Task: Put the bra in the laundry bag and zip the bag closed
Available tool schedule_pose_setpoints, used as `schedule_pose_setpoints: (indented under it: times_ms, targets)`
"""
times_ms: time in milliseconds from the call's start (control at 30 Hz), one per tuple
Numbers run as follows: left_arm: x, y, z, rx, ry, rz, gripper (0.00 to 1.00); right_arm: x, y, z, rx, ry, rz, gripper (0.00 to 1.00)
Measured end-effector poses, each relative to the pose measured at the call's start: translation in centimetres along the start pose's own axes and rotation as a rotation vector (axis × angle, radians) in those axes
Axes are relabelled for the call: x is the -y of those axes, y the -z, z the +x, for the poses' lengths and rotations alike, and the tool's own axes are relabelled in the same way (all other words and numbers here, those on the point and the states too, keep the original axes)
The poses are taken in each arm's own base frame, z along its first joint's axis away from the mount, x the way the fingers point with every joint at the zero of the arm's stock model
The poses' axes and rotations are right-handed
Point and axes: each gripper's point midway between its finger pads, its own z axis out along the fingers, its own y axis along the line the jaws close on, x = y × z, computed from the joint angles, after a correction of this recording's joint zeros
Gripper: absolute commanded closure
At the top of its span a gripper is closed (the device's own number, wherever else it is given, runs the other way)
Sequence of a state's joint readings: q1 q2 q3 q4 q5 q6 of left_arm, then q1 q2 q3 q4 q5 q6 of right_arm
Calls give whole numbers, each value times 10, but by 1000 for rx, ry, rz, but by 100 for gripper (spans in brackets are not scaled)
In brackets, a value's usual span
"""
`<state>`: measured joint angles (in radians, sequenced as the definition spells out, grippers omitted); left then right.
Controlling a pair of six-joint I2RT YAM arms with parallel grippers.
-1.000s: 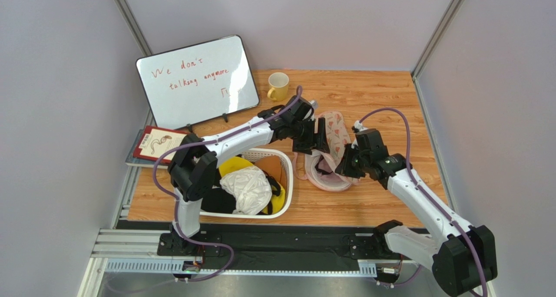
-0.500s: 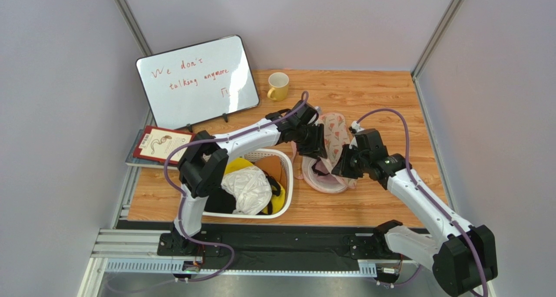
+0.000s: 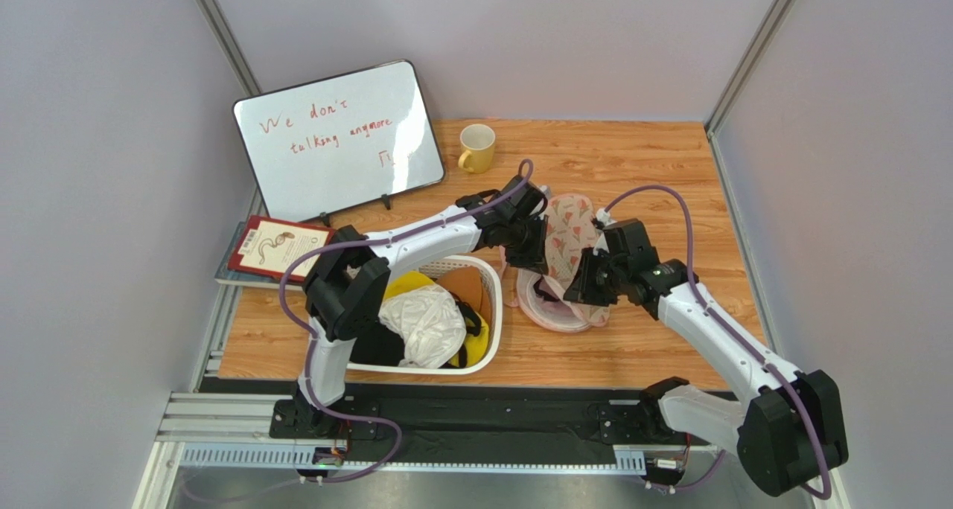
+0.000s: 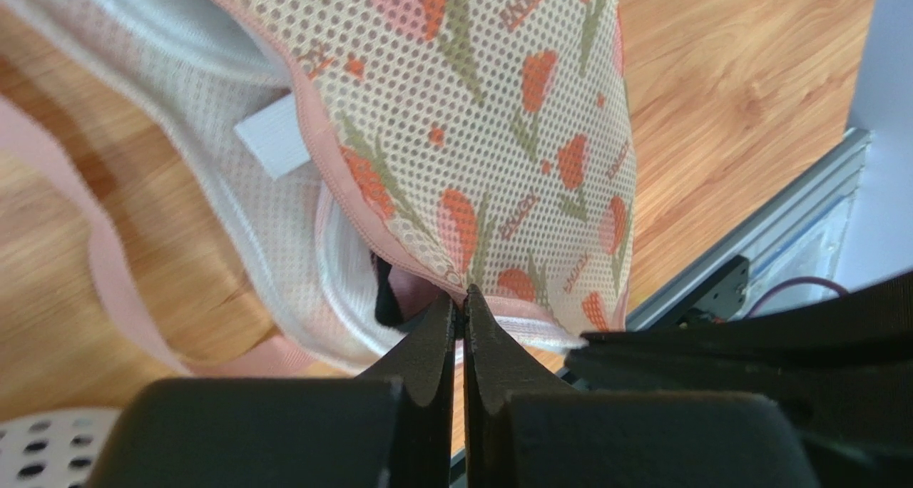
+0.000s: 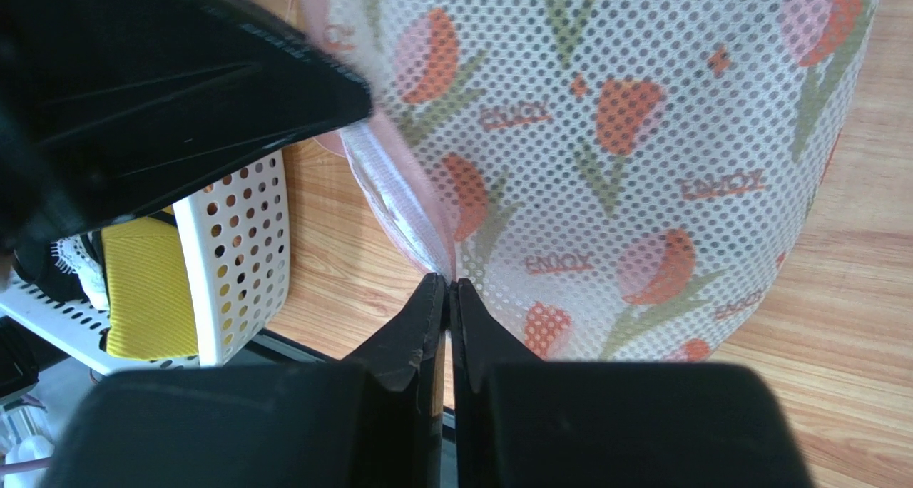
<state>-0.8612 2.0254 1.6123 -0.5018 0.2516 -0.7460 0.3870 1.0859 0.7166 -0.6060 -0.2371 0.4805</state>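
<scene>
The laundry bag (image 3: pixel 573 228) lies right of the basket with its printed mesh flap (image 4: pixel 504 113) raised. My left gripper (image 3: pixel 535 261) is shut on the flap's pink edging, its jaws (image 4: pixel 463 295) pinching the rim. My right gripper (image 3: pixel 579 286) is shut on the same edge from the other side, tips (image 5: pixel 449 285) together at the seam of the bag (image 5: pixel 643 135). Inside the opening a sliver of the bra (image 4: pixel 392 293) shows, pink with black trim. The rest of it is hidden by the bag.
A white slotted basket (image 3: pixel 483 342) holding a white garment (image 3: pixel 425 322) and a yellow one sits left of the bag, close to the left arm. At the back stand a yellow mug (image 3: pixel 478 146) and a whiteboard (image 3: pixel 336 141). A book (image 3: pixel 269 247) lies far left.
My left gripper has closed from wide open onto the bag's edge and dropped slightly toward me. The right gripper shifted a little left with the bag, and the flap sits lower.
</scene>
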Motion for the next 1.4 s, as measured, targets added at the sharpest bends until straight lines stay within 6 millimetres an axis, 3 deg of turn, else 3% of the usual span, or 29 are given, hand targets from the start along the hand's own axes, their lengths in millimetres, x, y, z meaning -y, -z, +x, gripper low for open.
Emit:
schedule_pose_setpoints:
  times_ms: [233,333,533,633,733,767,833,867,1067,1200,1400]
  targets:
    - [-21,19,11,19,-52,-80,100,1,-9,8,-70,-4,0,47]
    - [-34,20,13,25,-70,-135,100,2,-7,1,-70,-16,4,34]
    - [-64,24,15,29,-109,-271,100,10,-1,-40,-16,-84,3,31]
    - [-73,26,12,22,-136,-330,84,24,-7,-54,-18,-153,-5,30]
    - [-75,27,7,24,-163,-350,64,37,-10,-56,-35,-213,-5,20]
    - [-75,28,6,24,-174,-353,55,38,-11,-57,-34,-224,-12,20]
    - [-74,31,4,23,-193,-356,47,34,-13,-59,-26,-230,-48,16]
    - [-74,32,1,25,-194,-354,37,32,-14,-59,-22,-230,-67,16]
    - [-69,39,-8,23,-230,-326,31,30,-24,-41,-49,-267,-120,14]
    - [-63,44,-16,20,-266,-292,29,32,-27,-39,-43,-274,-126,14]
    - [-42,41,-46,17,-316,-123,30,35,-32,-36,-32,-290,-144,14]
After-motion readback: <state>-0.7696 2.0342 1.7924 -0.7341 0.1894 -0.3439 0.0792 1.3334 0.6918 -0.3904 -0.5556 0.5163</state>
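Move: Both my hands still pinch the laundry bag's printed flap. My left must bring its edge to the bag's left rim, about 6 cm left, 1 cm back and 4 cm down; the bra lies roughly 3 cm right, 4 cm back and 4 cm down, the basket's middle some 28 cm left and 9 cm back. From my right hand, the flap's right edge runs about 8 cm ahead, 3 cm right and 3 cm down. I open my right fingers and let the flap go, then shift that hand about 5 cm forward and a little right and down, to the flap's right edge. My left hand keeps its pinch and draws the flap some 7 cm left while sinking, tipping its fingers about 20 degrees steeper; there I open, release the cloth, and rise about 5 cm, drifting forward and back right. ##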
